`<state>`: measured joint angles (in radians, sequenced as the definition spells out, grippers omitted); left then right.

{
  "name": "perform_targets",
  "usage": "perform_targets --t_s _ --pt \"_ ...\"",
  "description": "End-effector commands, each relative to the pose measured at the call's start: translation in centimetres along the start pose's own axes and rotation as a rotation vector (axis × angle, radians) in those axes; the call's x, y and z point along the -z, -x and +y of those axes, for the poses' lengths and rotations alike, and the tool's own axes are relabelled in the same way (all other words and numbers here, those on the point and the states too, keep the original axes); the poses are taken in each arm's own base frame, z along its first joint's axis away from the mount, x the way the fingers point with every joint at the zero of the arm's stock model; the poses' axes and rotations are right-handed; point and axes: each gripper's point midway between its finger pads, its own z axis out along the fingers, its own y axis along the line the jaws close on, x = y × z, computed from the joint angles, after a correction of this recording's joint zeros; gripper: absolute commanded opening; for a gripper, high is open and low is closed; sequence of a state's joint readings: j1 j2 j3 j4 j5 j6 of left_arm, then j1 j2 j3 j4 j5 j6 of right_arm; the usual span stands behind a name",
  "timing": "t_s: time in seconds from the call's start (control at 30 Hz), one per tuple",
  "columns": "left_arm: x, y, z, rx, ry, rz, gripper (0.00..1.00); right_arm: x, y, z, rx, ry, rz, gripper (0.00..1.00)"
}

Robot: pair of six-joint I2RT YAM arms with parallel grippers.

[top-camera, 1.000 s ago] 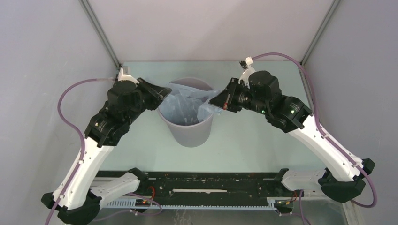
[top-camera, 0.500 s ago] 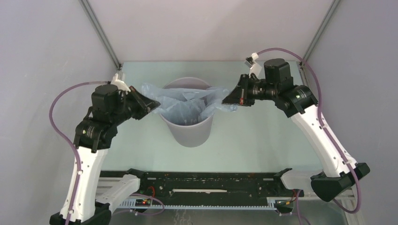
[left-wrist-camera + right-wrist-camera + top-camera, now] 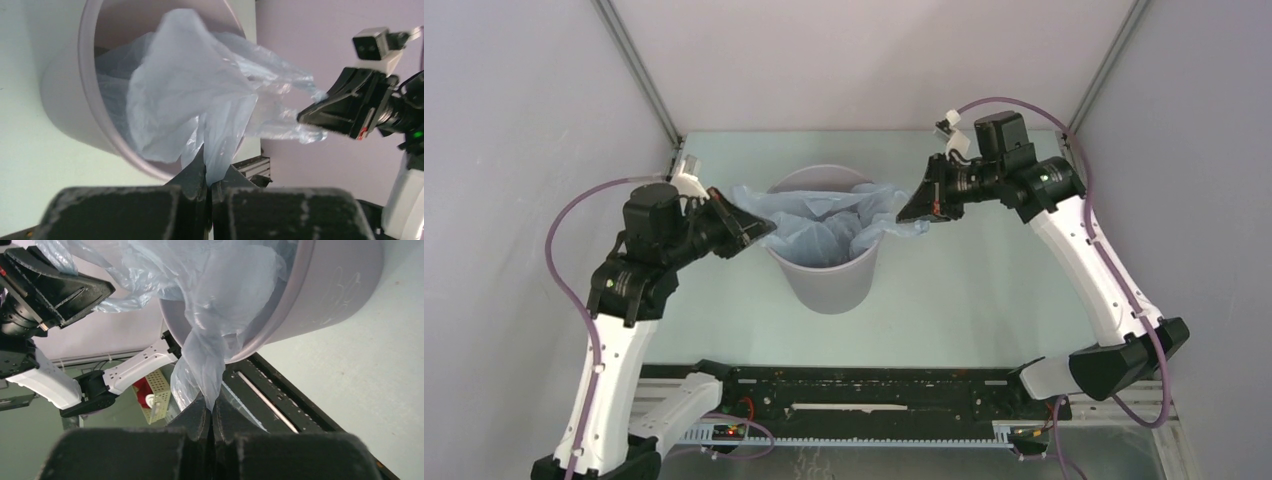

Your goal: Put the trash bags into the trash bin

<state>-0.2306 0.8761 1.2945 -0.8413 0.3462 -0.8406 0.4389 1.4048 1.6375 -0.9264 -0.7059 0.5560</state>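
The round grey trash bin (image 3: 826, 283) stands mid-table. A pale-blue translucent trash bag (image 3: 824, 228) hangs inside it, its top edges drawn out over the rim on both sides. My left gripper (image 3: 765, 228) is shut on the bag's left edge, just outside the bin's left rim. On the other side my right gripper (image 3: 904, 215) is shut on the right edge, outside the right rim. In the left wrist view the film (image 3: 200, 100) pinches into the left gripper (image 3: 211, 183) beside the bin (image 3: 65, 100). The right wrist view shows the bag (image 3: 220, 305) twisted into the right gripper (image 3: 212, 409).
Grey walls close in the pale-green table (image 3: 984, 290) at left, right and back. A black rail (image 3: 864, 395) runs along the near edge between the arm bases. Purple cables (image 3: 574, 220) loop off both arms.
Both grippers have pulled outward from the bin, stretching the bag's mouth wider across the rim. The left gripper closed on the bag's left edge; both arms swung away from the centre.
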Motion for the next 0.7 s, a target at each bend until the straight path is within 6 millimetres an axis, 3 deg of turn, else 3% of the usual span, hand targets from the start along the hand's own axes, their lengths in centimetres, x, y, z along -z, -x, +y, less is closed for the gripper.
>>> perform_targets --t_s 0.0,0.2,0.37,0.5,0.67 --pt "3.5 -1.9 1.1 -0.113 0.059 0.056 0.00 2.1 0.2 -0.8 0.044 -0.059 0.011 0.02" --pt "6.9 -4.7 5.0 -0.182 0.204 0.099 0.00 3.6 -0.9 -0.9 0.040 -0.084 -0.029 0.00" --pt "7.2 -5.4 10.3 -0.178 0.418 0.090 0.00 3.8 -2.1 -3.3 0.001 -0.145 0.002 0.00" --pt "8.8 -4.1 12.5 -0.208 0.566 0.022 0.00 4.8 -2.3 -3.5 -0.002 -0.161 -0.012 0.00" --pt "9.4 -2.6 12.7 -0.236 0.632 -0.014 0.00 6.2 -2.7 -4.2 -0.017 -0.202 0.004 0.00"
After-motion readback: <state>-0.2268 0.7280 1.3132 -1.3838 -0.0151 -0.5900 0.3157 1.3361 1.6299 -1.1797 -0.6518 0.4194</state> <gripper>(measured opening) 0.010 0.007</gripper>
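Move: Both hands still pinch the ends of the trash bag, stretched over the trash bin. The bin's middle lies about 8 cm ahead of the left hand, 10 cm to its right and 21 below; from the right hand, some 7 cm ahead, 15 to the left and 20 below. The bag's bulk sags about 3 cm ahead of the left hand, 11 to its right and 6 below. Left hand drags its pinched bag end about 15 cm back-left and down, while the right pulls 6 cm right. ##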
